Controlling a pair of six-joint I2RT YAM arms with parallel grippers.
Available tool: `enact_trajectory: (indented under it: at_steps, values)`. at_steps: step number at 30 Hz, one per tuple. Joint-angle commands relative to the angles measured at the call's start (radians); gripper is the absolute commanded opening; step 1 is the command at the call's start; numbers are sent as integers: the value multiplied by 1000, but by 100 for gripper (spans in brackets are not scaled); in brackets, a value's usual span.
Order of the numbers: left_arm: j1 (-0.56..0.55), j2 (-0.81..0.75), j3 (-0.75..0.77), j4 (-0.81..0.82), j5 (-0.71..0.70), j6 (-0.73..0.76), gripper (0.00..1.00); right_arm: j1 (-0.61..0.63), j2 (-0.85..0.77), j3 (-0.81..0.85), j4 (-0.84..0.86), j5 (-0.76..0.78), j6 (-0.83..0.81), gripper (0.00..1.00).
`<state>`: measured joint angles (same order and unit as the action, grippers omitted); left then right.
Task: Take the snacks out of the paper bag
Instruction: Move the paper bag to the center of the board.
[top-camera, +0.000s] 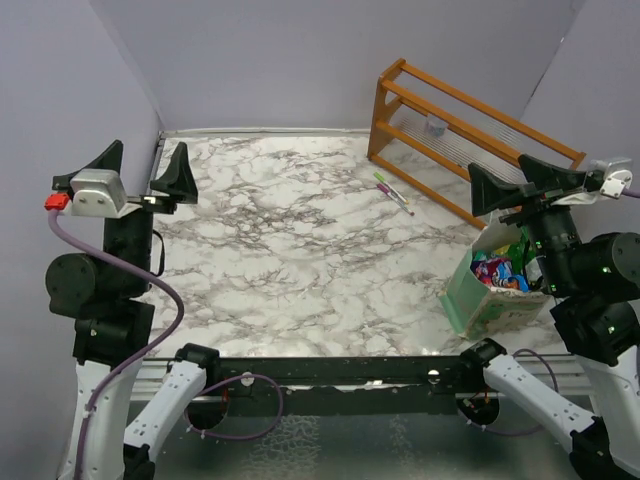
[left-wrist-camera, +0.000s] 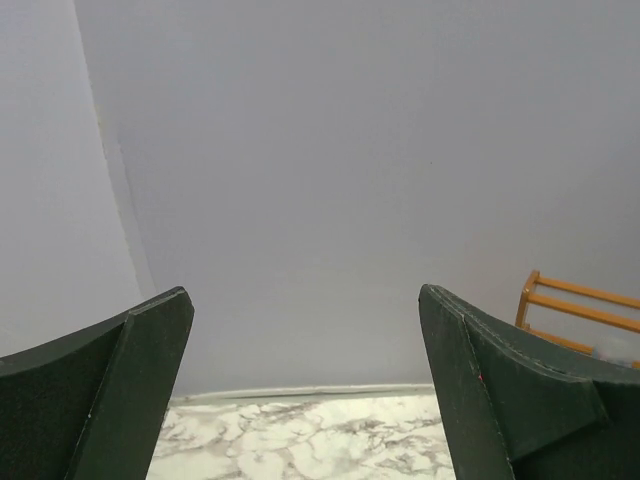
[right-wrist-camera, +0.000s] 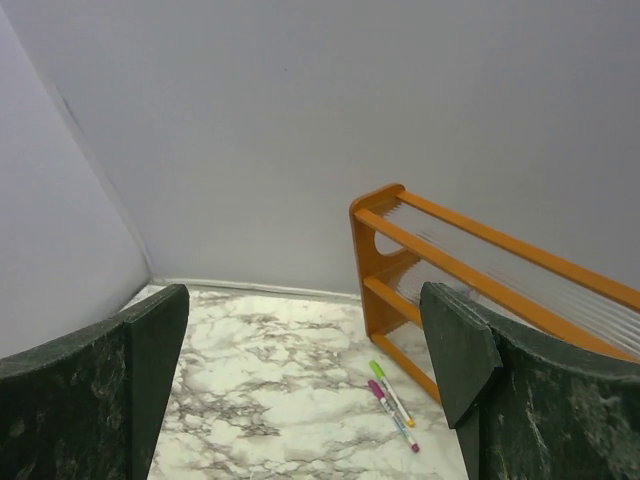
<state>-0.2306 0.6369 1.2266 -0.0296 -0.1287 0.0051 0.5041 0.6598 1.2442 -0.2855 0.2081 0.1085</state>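
Note:
The mint-green paper bag stands at the right side of the marble table, close to the right arm, which covers part of it. Its mouth is open, and the snacks show inside as shiny packets in blue, purple, green and red. My right gripper hangs high above the bag, open and empty. In its wrist view the right gripper faces the back wall, and the bag is out of view there. My left gripper is raised at the far left, open and empty. The left wrist view shows the left gripper facing the wall.
An orange wooden rack stands at the back right and also shows as the rack in the right wrist view. Two pens lie in front of it, seen too as pens. Grey walls enclose the table on three sides.

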Motion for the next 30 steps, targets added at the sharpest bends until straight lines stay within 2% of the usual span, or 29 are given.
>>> enact_trajectory:
  at_steps: [1, 9, 16, 22, 30]
  values:
    - [-34, 22, -49, 22, -37, -25, 99, -69, 22, 13, -91, -3, 50, 99]
    - [-151, 48, -174, 54, -118, -40, 99, -216, 11, 12, -248, 50, 160, 99]
    - [-244, 72, -271, 88, -167, -53, 99, -312, -16, -57, -368, 62, 335, 99]
    - [-297, 87, -325, 120, -205, -63, 99, -355, 43, -97, -420, 61, 430, 99]
    - [-335, 83, -357, 154, -248, -78, 99, -378, 139, -147, -457, 147, 551, 100]
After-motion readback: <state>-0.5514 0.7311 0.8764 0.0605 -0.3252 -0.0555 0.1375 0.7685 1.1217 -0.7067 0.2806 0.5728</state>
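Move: Below and to the right of the right hand stands the paper bag, roughly 15 cm to its right, about level with it in reach, its middle some 36 cm lower. From the right hand, the wooden rack lies around 33 cm ahead and 16 cm to the right; the two markers are about 30 cm ahead, nearly in line. From the left hand the bag is some 70 cm to the right, about level in reach and 42 cm below. Sinking towards the paper bag, the right hand first slides right while dropping, then goes down more steeply and a little forward, some 17 cm down and 7 cm right overall. Its open fingers tip well downward and swing about 25 degrees clockwise, its left side rising. The open left hand drops 16 cm as well, moving right and forward over the table and tipping down. ##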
